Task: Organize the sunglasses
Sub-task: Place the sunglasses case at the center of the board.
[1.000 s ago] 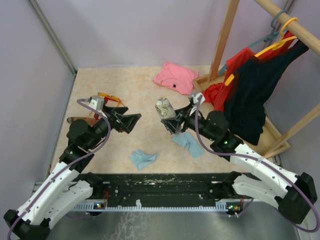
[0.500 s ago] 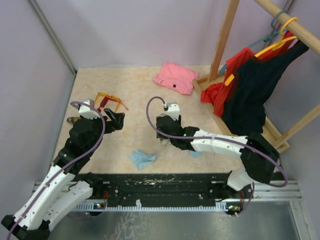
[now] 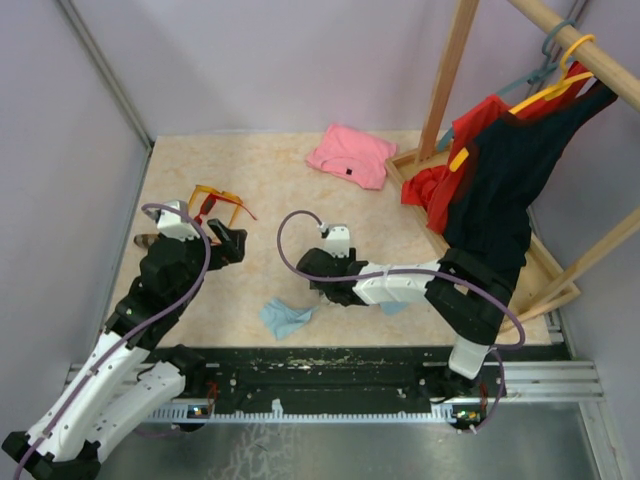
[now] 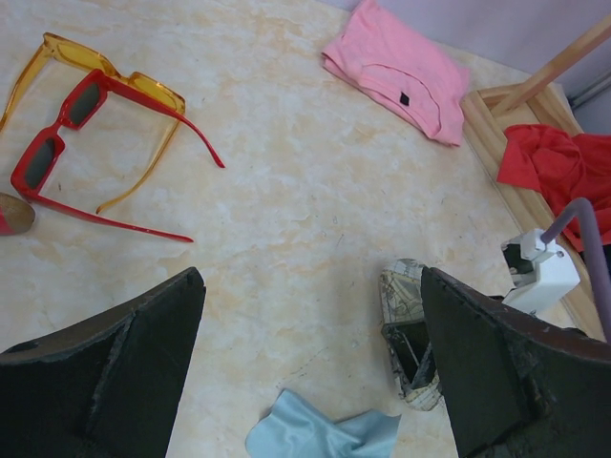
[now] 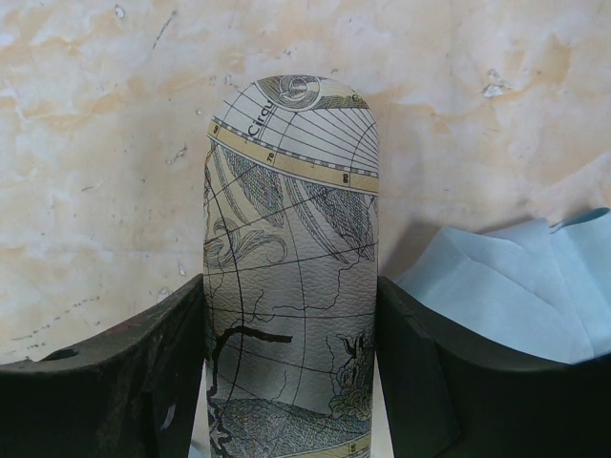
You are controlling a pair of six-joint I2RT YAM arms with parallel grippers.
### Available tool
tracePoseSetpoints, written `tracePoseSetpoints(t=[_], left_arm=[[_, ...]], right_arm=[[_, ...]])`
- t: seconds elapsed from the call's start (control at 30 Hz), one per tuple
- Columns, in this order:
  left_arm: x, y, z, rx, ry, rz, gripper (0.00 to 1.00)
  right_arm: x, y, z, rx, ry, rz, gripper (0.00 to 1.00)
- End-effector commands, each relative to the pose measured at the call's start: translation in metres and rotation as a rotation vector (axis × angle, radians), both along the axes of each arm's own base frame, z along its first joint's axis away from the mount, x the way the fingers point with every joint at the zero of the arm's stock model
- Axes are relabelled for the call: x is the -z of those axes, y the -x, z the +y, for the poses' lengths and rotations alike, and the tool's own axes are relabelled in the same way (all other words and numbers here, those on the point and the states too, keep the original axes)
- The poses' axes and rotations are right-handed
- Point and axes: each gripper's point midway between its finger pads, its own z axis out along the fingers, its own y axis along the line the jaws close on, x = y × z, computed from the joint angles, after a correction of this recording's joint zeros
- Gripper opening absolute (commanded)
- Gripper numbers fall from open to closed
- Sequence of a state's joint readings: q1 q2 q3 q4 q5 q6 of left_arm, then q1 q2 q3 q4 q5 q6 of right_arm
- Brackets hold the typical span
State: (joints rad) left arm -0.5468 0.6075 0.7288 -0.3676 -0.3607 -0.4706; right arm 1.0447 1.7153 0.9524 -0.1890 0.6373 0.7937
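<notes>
Two pairs of sunglasses lie overlapping at the far left of the table: a red pair with dark lenses [image 4: 67, 134] [image 3: 208, 203] and an orange-amber pair [image 4: 115, 72] [image 3: 228, 195]. My left gripper [image 4: 312, 286] [image 3: 232, 245] hovers open and empty to the near right of them. My right gripper [image 5: 289, 286] [image 3: 322, 285] is low over the table's middle, shut on a grey map-patterned case [image 5: 291, 239] [image 4: 406, 305], with a finger pressed against each side. In the left wrist view a dark gripper finger lies across the case's side.
One light blue cloth [image 3: 285, 318] [image 4: 325, 434] lies near the front, another [image 5: 516, 286] right beside the case. A pink shirt [image 3: 350, 155] is at the back. A wooden rack with red and dark clothes [image 3: 500, 180] fills the right side. A brown case end [image 4: 14, 215] shows at the left.
My right arm has moved down toward the table's middle with the patterned case in its grip. My left gripper has drawn back slightly and stays open.
</notes>
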Motion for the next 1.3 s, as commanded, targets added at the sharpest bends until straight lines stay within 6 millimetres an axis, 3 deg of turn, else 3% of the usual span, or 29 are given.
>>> tracePoseSetpoints(t=[0.0, 0.13, 0.37, 0.63, 0.7, 0.87, 0.93, 1.03, 1.27], left_arm=[[-0.007, 0.000, 0.005, -0.017, -0.007, -0.013, 0.99], [-0.004, 0.001, 0.007, -0.024, -0.009, -0.006, 1.00], [0.000, 0.000, 0.008, -0.039, -0.017, 0.010, 0.99], [0.003, -0.001, 0.011, -0.058, -0.027, 0.031, 1.00], [0.002, -0.001, 0.014, -0.075, -0.029, 0.037, 0.99], [-0.001, 0.002, 0.018, -0.095, -0.025, 0.055, 1.00], [-0.002, 0.000, 0.016, -0.092, -0.024, 0.053, 0.99], [0.001, -0.004, 0.011, -0.077, -0.034, 0.076, 0.99], [0.005, -0.016, -0.025, 0.082, -0.050, 0.109, 1.00]], right_arm=[[-0.014, -0.008, 0.031, -0.010, -0.109, -0.049, 0.29], [-0.003, -0.005, 0.032, -0.025, -0.102, -0.025, 0.41], [-0.012, -0.005, 0.033, -0.051, -0.118, -0.047, 0.69], [-0.027, -0.005, 0.033, -0.070, -0.132, -0.063, 0.81], [-0.036, -0.005, 0.032, -0.077, -0.133, -0.078, 0.82], [-0.099, -0.016, 0.025, -0.047, -0.192, -0.192, 0.85], [-0.115, -0.018, 0.026, -0.098, -0.225, -0.213, 0.86], [-0.120, -0.029, 0.006, -0.095, -0.248, -0.218, 0.92], [-0.099, -0.042, -0.070, -0.038, -0.320, -0.130, 0.94]])
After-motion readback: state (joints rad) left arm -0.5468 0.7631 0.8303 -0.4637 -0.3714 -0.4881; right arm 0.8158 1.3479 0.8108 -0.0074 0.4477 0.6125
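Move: Between the two blue cloths, the case's resting place at the board's centre lies about 2 cm left of the right hand, level with it fore and aft, and roughly 2 cm below; that hand already grips the sunglasses case. The left blue cloth sits some 10 cm to its left and 10 cm back, the right blue cloth about 11 cm to its right and 3 cm back. From the left hand, that resting place is about 16 cm to the right, 1 cm ahead and 23 cm down. Easing the held case about 2 cm left and 1 cm down onto the board, the right hand then nearly stops and opens its fingers to let go of both sides. It rises clear of the case some 11 cm, then swings right about 6 cm and forward about 4 cm, fingers still widening and tilting up a little. ##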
